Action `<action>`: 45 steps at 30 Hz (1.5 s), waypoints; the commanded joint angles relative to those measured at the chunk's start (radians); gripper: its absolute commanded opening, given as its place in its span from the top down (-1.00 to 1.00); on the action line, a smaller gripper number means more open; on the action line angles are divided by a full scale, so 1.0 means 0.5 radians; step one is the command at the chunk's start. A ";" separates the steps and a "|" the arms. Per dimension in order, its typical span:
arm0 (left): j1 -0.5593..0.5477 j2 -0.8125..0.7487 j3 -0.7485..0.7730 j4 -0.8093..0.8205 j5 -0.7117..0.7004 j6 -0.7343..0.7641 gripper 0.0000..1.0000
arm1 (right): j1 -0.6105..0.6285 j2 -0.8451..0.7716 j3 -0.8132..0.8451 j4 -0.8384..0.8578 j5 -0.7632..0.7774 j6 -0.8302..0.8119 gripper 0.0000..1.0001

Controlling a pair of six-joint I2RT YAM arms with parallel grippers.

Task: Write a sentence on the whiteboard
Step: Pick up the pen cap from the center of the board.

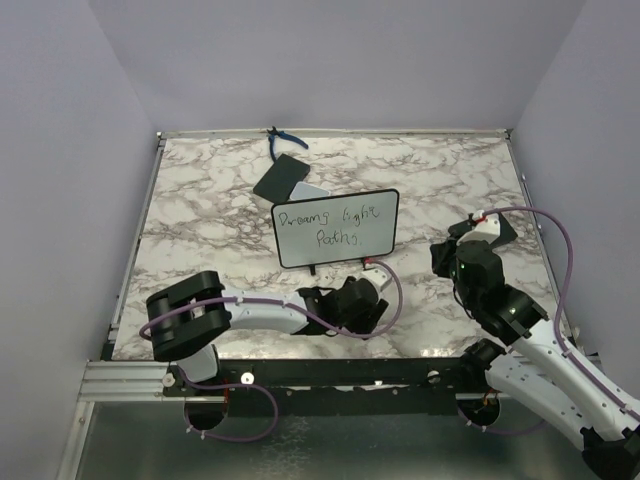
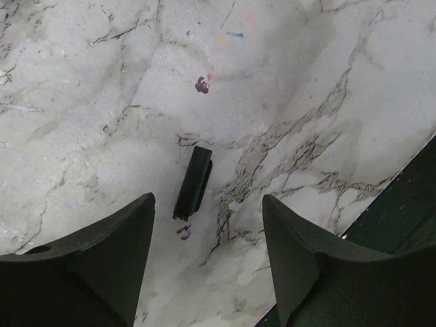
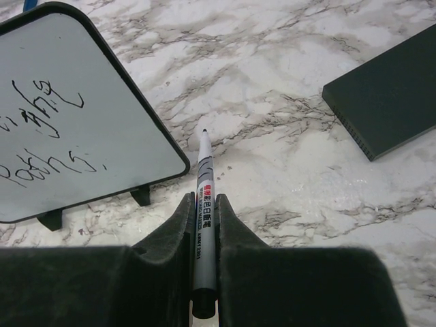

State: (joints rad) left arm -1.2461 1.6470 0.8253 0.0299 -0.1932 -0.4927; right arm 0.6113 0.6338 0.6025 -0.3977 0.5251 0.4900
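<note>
The whiteboard (image 1: 383, 205) stands on its two black feet mid-table, with the sentence (image 1: 330, 225) written on it in two dark lines. In the right wrist view the board's corner (image 3: 146, 139) and part of the writing (image 3: 48, 129) sit at the left. My right gripper (image 3: 204, 199) is shut on a grey whiteboard marker (image 3: 204, 170), its bare tip pointing ahead just right of the board. In the top view the right gripper (image 1: 462, 240) hovers right of the board. My left gripper (image 2: 208, 199) is open over the marble with nothing between its fingers. A small black cap (image 2: 193, 182) lies just ahead of them.
A flat black rectangle (image 1: 281, 177) and a small grey-white pad (image 1: 310, 190) lie behind the board, and blue-handled pliers (image 1: 285, 140) rest at the back wall. Another dark block shows at the right of the right wrist view. The table's dark front edge (image 2: 402, 204) is close.
</note>
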 commanded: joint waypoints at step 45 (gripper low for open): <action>0.010 -0.613 -0.157 -0.349 0.118 1.265 1.00 | -0.008 0.075 0.269 -0.374 -0.725 -0.030 0.99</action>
State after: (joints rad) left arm -1.2438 1.5085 0.8131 -0.1738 -0.0963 0.0681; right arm 0.6113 0.6228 0.6594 -0.5030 0.3546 0.4969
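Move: The open left hand has the pen cap almost directly beneath it, some 2 cm below and hardly off centre. The whiteboard's middle stands about 16 cm ahead of that hand, 4 cm left and 6 cm above; its right foot is some 13 cm ahead and 3 cm right, its left foot about 11 cm ahead and 10 cm left. From the right hand the cap lies roughly 11 cm back, 17 cm left and 17 cm below. The left fingers pinch the pen cap: the hand sinks about 1.5 cm onto it while turning some 20 degrees clockwise and pointing more steeply down, then closes. With the cap held it draws left, about 5 cm, rising some 3 cm off the table towards the end. The right hand keeps its grip on the marker and late on shifts about 2 cm left and back. ##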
